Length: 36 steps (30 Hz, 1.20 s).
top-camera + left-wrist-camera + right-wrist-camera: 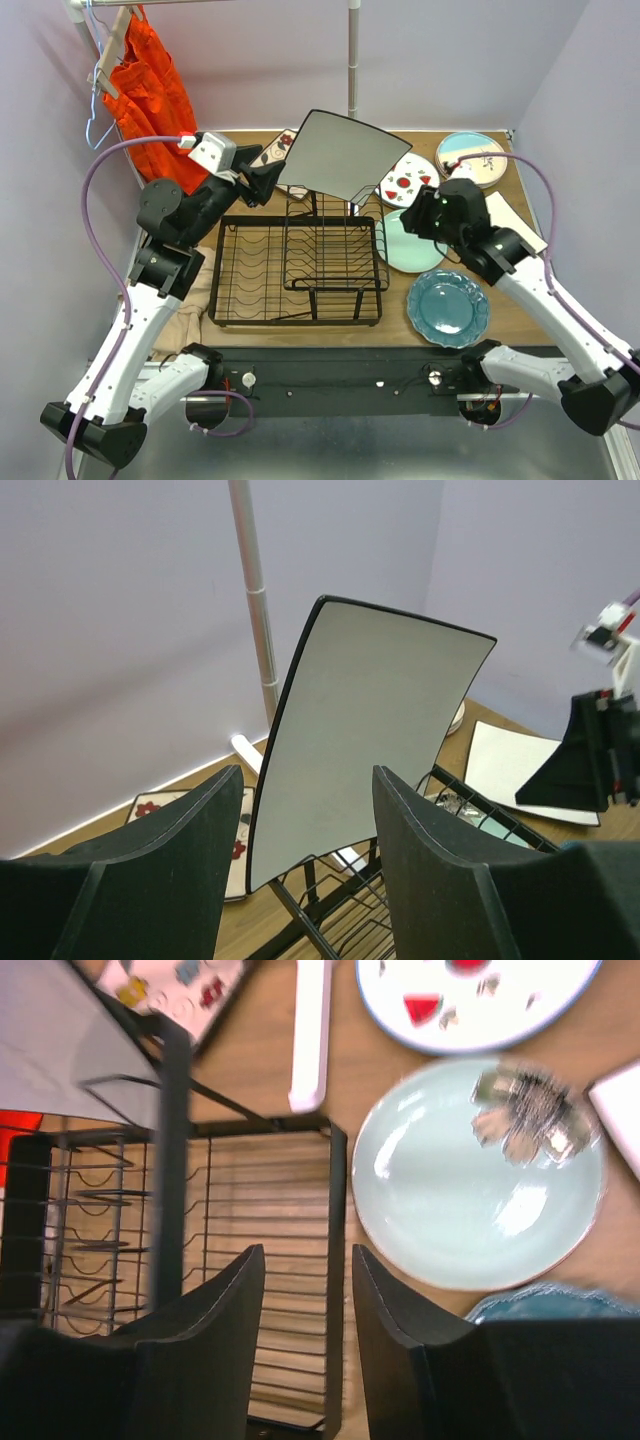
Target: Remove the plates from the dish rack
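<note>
A large square white plate (345, 155) with a dark rim stands upright in the black wire dish rack (250, 290). My left gripper (268, 180) is open at the plate's left edge. In the left wrist view the plate (370, 730) rises just beyond the open left gripper (308, 780), untouched. My right gripper (418, 215) is open and empty over the rack's right rim (336, 1260), beside the mint plate (470, 1190). On the table lie the mint plate (400, 250), a dark teal scalloped plate (448, 307), a red-fruit plate (408, 180), a round plate (470, 157) and a white square plate (520, 222).
A flower-print square plate (277, 150) lies behind the left gripper. An orange garment (150, 90) hangs at the back left. A white pole (353, 60) stands behind the rack, its foot (308, 1030) on the table. Walls close in on both sides.
</note>
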{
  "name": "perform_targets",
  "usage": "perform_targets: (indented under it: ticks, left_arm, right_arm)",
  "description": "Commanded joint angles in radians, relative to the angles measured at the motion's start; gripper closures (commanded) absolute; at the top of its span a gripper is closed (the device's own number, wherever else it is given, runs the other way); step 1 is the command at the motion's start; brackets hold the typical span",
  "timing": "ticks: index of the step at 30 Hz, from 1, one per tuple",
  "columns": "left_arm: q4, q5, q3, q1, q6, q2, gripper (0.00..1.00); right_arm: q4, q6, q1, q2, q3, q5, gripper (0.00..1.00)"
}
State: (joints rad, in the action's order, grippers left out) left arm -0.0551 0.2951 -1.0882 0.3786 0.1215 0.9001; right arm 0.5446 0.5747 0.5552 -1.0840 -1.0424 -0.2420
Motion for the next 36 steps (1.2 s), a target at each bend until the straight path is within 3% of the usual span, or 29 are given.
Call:
perform_targets:
  ticks: [1, 3, 11, 14, 21, 26, 36]
  left_arm:
    - [0.05, 0.044, -0.065, -0.007, -0.013, 0.016, 0.37]
    - [0.054, 0.065, -0.084, -0.007, -0.006, 0.031, 0.37]
    - [0.095, 0.125, -0.139, -0.007, -0.019, 0.033, 0.37]
    - [0.086, 0.141, -0.141, -0.007, -0.017, 0.039, 0.37]
    - [0.011, 0.115, -0.047, -0.007, -0.039, -0.018, 0.37]
    - [-0.063, 0.055, 0.078, -0.007, -0.023, -0.098, 0.34]
    - [-0.184, 0.088, 0.203, -0.007, -0.042, -0.202, 0.34]
  right_arm:
    - [0.048, -0.149, -0.003, 0.071, -0.091, -0.013, 0.38]
    - [0.058, -0.177, -0.003, 0.093, -0.129, 0.003, 0.29]
    - [0.155, -0.317, -0.003, 0.102, -0.347, 0.061, 0.18]
    - [0.118, -0.4, -0.003, 0.079, -0.424, 0.096, 0.03]
    - [0.138, -0.51, -0.003, -0.18, -0.753, 0.383, 0.05]
    - [0.248, -0.66, -0.003, -0.344, -0.979, 0.4, 0.07]
    - [0.331, -0.914, -0.005, -0.485, -1.084, 0.688, 0.08]
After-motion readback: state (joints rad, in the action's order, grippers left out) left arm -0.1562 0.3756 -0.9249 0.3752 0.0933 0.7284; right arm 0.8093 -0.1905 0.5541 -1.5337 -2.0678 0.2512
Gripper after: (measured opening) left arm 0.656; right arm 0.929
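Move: The last plate, the big pale square one, leans upright in the rack. Its middle is about 9 cm ahead of my right hand, 13 cm left and 9 cm above. The rack's raised tier is some 15 cm left, level fore-and-aft and roughly 9 cm lower. Some 20 cm down on the table, the green plate is about 3 cm ahead and the strawberry plate 16 cm ahead, both 1 cm right. From my left hand the square plate is roughly 10 cm ahead, 13 cm right and 12 cm down. I lift my empty right hand some 24 cm off the laid-out plates, spreading its fingers nearly fully. Near the top I swing it left about 10 cm and forward to the square plate's upper right corner, levelling the wrist and turning it roughly 40 degrees counter-clockwise, then sink slightly. My left hand, still open, ends about 4 cm farther back from the plate. ##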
